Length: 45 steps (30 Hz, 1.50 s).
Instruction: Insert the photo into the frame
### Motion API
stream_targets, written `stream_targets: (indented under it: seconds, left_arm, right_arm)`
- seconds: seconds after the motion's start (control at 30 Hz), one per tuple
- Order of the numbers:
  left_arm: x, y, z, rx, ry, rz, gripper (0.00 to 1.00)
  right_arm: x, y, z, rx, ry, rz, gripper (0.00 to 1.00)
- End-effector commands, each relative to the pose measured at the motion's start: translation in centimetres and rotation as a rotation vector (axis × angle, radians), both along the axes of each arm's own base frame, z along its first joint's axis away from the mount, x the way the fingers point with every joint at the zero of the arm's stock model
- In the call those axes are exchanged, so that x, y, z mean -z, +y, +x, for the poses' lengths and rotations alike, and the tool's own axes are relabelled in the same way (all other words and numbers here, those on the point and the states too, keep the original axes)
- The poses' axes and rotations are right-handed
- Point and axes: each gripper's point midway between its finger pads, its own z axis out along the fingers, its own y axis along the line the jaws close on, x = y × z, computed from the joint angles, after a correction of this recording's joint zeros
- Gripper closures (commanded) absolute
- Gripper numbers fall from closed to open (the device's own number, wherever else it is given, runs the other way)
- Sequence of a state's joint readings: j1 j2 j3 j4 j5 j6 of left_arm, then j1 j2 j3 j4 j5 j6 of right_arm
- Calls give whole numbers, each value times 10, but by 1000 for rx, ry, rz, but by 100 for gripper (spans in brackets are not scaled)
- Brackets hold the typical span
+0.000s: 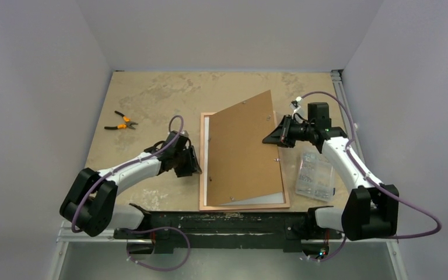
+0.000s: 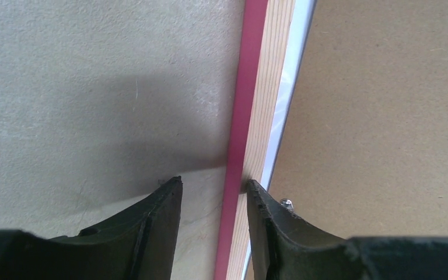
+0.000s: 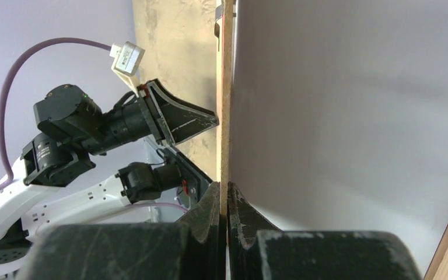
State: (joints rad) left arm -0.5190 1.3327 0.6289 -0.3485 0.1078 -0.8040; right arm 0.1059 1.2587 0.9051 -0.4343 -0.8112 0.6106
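Note:
The frame (image 1: 245, 205) lies back-up on the table, showing a pink outer edge and a tan wood back. Inside it, the photo shows only as white strips (image 1: 205, 135) along the left and near rails. The brown backing board (image 1: 242, 149) lies over it, tilted, with its right edge raised. My right gripper (image 3: 224, 192) is shut on that raised edge (image 3: 225, 116). My left gripper (image 2: 213, 185) straddles the frame's left rail (image 2: 255, 87). Its jaws are apart: the right fingertip (image 2: 256, 195) rests on the wood, and the left one stands clear of the pink side.
Orange-handled pliers (image 1: 121, 122) lie at the left of the table. A clear plastic box (image 1: 315, 174) of small parts sits right of the frame, under my right arm. Pale walls close in on three sides of the table.

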Motion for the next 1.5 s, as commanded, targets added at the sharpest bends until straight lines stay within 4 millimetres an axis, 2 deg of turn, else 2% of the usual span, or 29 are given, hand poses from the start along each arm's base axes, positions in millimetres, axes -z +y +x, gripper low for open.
stream_targets:
  seconds: [0.0, 0.43, 0.73, 0.8, 0.97, 1.03, 1.23, 1.47]
  left_arm:
    - [10, 2, 8, -10, -1, 32, 58]
    - [13, 10, 10, -10, 13, 91, 60]
    - [11, 9, 13, -1, 11, 98, 61]
    - [10, 9, 13, 1, 11, 99, 60]
    - [9, 10, 13, 3, 11, 107, 60]
    - [9, 10, 13, 2, 11, 108, 61]
    - [10, 10, 13, 7, 17, 108, 61]
    - [11, 10, 12, 8, 20, 112, 61]
  right_arm:
    - [-20, 9, 2, -78, -63, 43, 100]
    - [25, 4, 12, -111, 30, -36, 100]
    - [54, -4, 10, -121, 91, -116, 99]
    - [60, -7, 11, -117, 99, -135, 90]
    - [73, -9, 13, -114, 119, -165, 58]
    - [78, -10, 13, -118, 130, -182, 50]
    - [89, -10, 14, -122, 139, -227, 36]
    - [101, -12, 19, -120, 143, -350, 24]
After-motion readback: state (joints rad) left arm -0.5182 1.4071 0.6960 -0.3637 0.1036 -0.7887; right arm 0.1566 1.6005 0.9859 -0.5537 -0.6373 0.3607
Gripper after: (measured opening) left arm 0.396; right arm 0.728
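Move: The right hand pinches the backing board near its right edge. The frame's middle lies about 9 cm to this hand's left, 2 cm ahead and 17 cm below; the board's middle is about 13 cm left, 1 cm ahead and 8 cm lower, and the parts box some 25 cm right and 7 cm back, on the table. From the left hand, the frame's left rail is about 1 cm right, level fore and aft and 1 cm below, its middle roughly 20 cm right and 9 cm ahead. Still pinching the tilted backing board, the right hand lowers it about 5 cm towards the frame, easing slightly forward, then spreads its fingers wide around the board's edge, one above and one beneath, while sinking another 6 cm or so and tipping the fingers down some 20 degrees. The left hand shifts about 1 cm forward, narrows a touch, then holds still astride the frame's left rail. ##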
